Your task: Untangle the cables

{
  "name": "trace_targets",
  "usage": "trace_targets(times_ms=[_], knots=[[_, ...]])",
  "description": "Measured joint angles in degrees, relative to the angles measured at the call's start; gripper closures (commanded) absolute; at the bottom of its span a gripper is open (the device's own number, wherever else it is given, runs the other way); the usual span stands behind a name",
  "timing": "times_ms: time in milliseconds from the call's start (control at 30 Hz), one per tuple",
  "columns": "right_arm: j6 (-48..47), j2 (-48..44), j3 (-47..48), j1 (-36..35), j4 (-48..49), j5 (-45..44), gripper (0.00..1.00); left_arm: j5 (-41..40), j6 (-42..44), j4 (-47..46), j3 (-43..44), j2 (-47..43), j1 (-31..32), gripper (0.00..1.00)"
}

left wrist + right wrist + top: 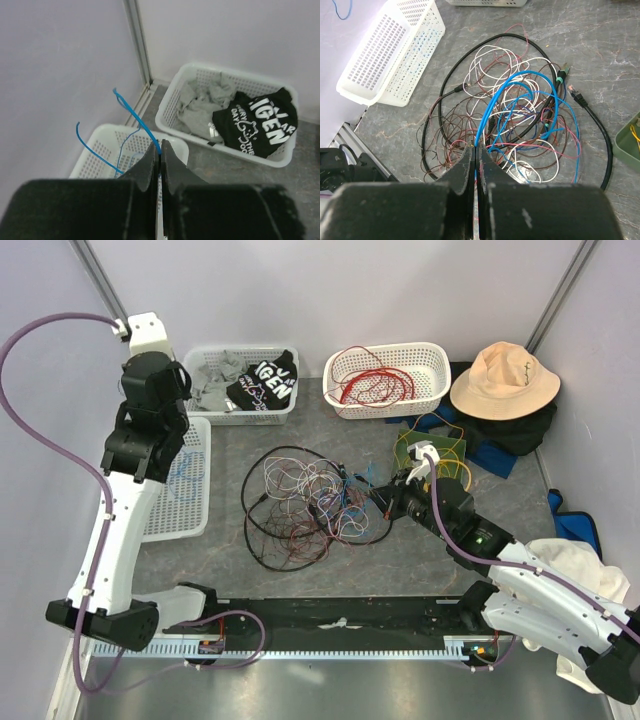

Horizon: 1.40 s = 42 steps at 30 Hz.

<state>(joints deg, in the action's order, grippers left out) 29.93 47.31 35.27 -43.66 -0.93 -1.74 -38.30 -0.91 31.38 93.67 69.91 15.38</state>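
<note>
A loose heap of cables, black, white, brown, pink and blue, lies knotted in the middle of the table. My right gripper is held well above the table at the heap's right side. In the right wrist view it is shut on a blue cable that arches up out of the heap. My left gripper is raised over the left white basket and is shut on a thin blue cable, whose loose ends hang down into that basket.
A white basket at the back holds red cables. A green tray with yellow cables sits right of the heap. Another basket holds grey and black clothes. A tan hat and blue cloth lie at the back right.
</note>
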Motion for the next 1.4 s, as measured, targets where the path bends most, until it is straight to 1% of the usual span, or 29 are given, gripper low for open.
trace_targets(times_ms=[67, 233, 267, 300, 333, 367, 400, 533, 667, 767, 800, 933, 1033, 1133, 1200, 1300, 1400], knots=[[0.0, 0.0, 0.0, 0.0, 0.0, 0.3, 1.00, 1.7, -2.3, 0.3, -4.0, -0.6, -3.0, 0.98], [-0.2, 0.3, 0.0, 0.0, 0.0, 0.9, 1.00, 7.5, -8.9, 0.3, -17.6, -0.9, -11.8, 0.98], [-0.2, 0.3, 0.0, 0.0, 0.0, 0.9, 1.00, 8.6, -10.4, 0.7, -19.9, -0.7, -13.2, 0.93], [-0.2, 0.4, 0.0, 0.0, 0.0, 0.9, 1.00, 9.3, -11.6, 0.9, -21.5, -0.5, -14.6, 0.64], [-0.2, 0.4, 0.0, 0.0, 0.0, 0.9, 1.00, 10.3, -13.0, 1.1, -22.9, -0.3, -16.0, 0.52], [-0.2, 0.4, 0.0, 0.0, 0.0, 0.9, 1.00, 11.0, -14.1, 1.5, -24.2, -0.1, -17.2, 0.43], [-0.2, 0.4, 0.0, 0.0, 0.0, 0.9, 1.00, 11.7, -15.7, 1.7, -25.2, 0.1, -18.3, 0.01], [-0.2, 0.5, 0.0, 0.0, 0.0, 1.0, 1.00, 14.3, -19.0, 2.1, -25.5, -0.8, -19.1, 0.00], [-0.2, 1.6, 0.6, 0.0, 0.0, 1.0, 1.00, 17.7, -20.4, 1.6, -23.0, -4.4, -16.9, 0.00], [-0.2, 2.5, 1.3, 0.0, 0.0, 1.0, 1.00, 23.5, -21.3, -1.6, -22.3, -10.0, -13.8, 0.00], [-0.2, 2.8, 1.9, 0.0, -0.1, 1.0, 1.00, 26.7, -21.7, -3.8, -22.9, -12.4, -12.5, 0.00], [0.1, 4.0, 4.9, 0.0, -0.4, 1.1, 1.00, 40.5, -24.0, -16.9, -31.3, -23.1, -5.9, 0.00], [0.3, 5.5, 8.7, 0.0, -1.0, 1.1, 1.00, 48.4, -25.3, -28.6, -40.7, -29.1, 2.2, 0.01], [0.9, 6.4, 12.5, 0.0, -1.5, 1.7, 1.00, 53.5, -25.4, -37.1, -48.9, -29.1, 9.6, 0.01], [1.4, 6.7, 15.0, 0.0, -1.8, 2.5, 1.00, 55.6, -25.4, -40.7, -53.5, -27.9, 12.7, 0.00], [1.9, 7.5, 18.8, 0.0, -2.5, 4.4, 1.00, 56.6, -25.7, -44.6, -58.3, -25.1, 14.8, 0.00], [2.5, 8.2, 21.9, 0.0, -2.9, 6.6, 1.00, 56.9, -26.3, -47.1, -59.5, -22.9, 15.3, 0.00]])
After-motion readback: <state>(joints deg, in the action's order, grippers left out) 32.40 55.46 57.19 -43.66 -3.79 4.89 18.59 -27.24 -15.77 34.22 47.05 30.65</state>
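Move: The left hand holds a blue cable high over the left white basket, whose middle is some 8 cm ahead, 11 cm left and 39 cm below. From that hand, the clothes basket is about 35 cm ahead and 6 cm right, and the right hand's blue cable roughly 38 cm right, 12 cm back and 23 cm lower. From the right hand, the cable tangle is about 13 cm ahead, 13 cm left and 21 cm down. Left lowers 20 cm, opens over the basket, swings 30 cm right towards the blue cable; right lifts its hold 13 cm. ##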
